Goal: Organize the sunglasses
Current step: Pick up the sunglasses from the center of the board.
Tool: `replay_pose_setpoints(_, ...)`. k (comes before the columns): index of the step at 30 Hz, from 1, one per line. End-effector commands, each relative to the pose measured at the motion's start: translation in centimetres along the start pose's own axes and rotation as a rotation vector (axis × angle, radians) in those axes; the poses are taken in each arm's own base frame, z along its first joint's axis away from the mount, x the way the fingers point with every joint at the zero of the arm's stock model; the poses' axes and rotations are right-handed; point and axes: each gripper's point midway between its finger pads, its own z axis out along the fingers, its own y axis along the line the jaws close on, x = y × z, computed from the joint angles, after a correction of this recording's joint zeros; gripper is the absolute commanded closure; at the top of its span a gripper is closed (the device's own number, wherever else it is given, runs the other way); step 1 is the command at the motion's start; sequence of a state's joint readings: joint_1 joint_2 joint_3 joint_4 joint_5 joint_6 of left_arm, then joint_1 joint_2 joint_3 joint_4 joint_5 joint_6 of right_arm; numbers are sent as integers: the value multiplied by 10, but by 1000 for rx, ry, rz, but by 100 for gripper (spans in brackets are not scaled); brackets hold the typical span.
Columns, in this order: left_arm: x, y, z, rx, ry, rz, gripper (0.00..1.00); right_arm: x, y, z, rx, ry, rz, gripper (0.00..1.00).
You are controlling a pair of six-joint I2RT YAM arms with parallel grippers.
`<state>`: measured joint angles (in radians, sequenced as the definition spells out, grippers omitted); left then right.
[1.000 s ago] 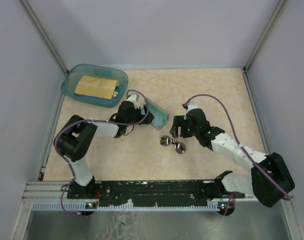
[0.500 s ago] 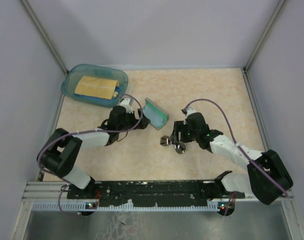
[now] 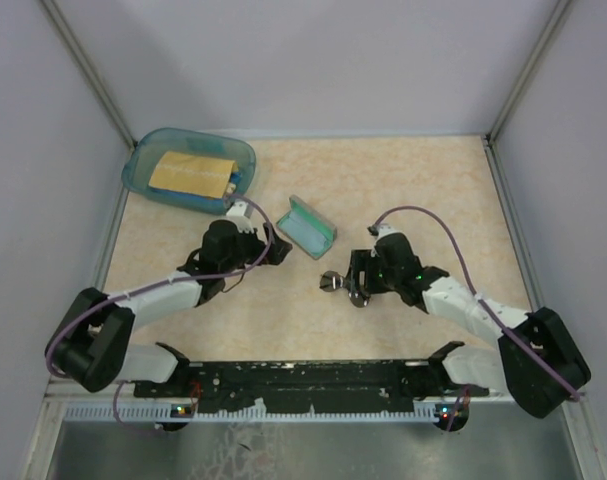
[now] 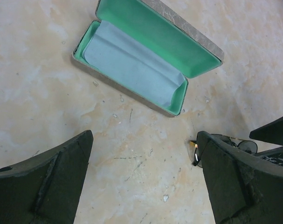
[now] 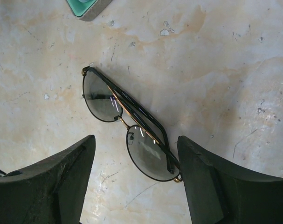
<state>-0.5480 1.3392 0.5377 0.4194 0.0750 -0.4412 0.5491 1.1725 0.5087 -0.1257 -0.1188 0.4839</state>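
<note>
The sunglasses point(image 5: 132, 126) lie folded on the table, dark thin frame with tinted round lenses. My right gripper point(image 5: 135, 142) hovers open just above them, one lens between its fingers point(image 5: 52, 182), and nothing is gripped. From above, the sunglasses point(image 3: 331, 281) show at the right gripper's point(image 3: 355, 283) tip. My left gripper point(image 4: 145, 140) is open over bare table, a short way in front of the open grey case point(image 4: 197, 37). One end of the sunglasses point(image 4: 196, 150) peeks out beside its right finger.
The case point(image 3: 306, 227) lies open with teal lining, and a light blue cloth point(image 4: 132, 65) lies inside it. A blue plastic tub point(image 3: 188, 170) holding a tan item stands at the back left. Walls close in the table on three sides.
My left arm has drawn back from the case toward the near left, leaving it lying open. My right gripper has moved toward the near side and down over the sunglasses.
</note>
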Motion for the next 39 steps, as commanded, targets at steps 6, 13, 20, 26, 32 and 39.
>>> replay_pose_setpoints(6,4,3,-8,-10,0,-8,2,2,26,-7,-41,-19,-12,28)
replay_pose_setpoints(13,3,4,-16,-15,-10,-9,2,10,41,-12,-77,-5,-23,29)
replay_pose_setpoints(20,3,3,-21,-11,-17,-11,2,14,52,-15,-102,-2,-28,29)
replay_pose_setpoints(26,2,1,-26,-2,-23,-14,2,-19,40,-20,-52,-101,-24,33)
replay_pose_setpoints(32,-2,-5,-34,26,-37,-22,2,-37,38,-9,-110,-110,-29,50)
replay_pose_setpoints(39,-4,-6,-38,26,-43,-23,2,-22,46,1,-218,-78,-12,60)
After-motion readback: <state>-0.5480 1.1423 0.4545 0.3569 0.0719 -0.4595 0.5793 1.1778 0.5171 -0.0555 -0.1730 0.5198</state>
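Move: The folded sunglasses lie on the board just under the right hand's open fingers, their middle about 4 cm to its left, 1 cm ahead and 3 cm below. The nearer lens is closest to the fingertips. The open green case stands some 14 cm ahead and 14 cm to the left of that hand; nothing else is close. From the left hand, the sunglasses are about 9 cm back, 17 cm to the right and 8 cm below. The right hand's forward-side finger pushes the near end of the sunglasses back and to the left as the hand sweeps that way, low over the board, about 5 cm. The hand then turns back, forward and right about 4 cm, rising a little while the fingers draw partly together around the near lens, still not shut. The left hand backs off, rising, some 3 cm away from the case. ##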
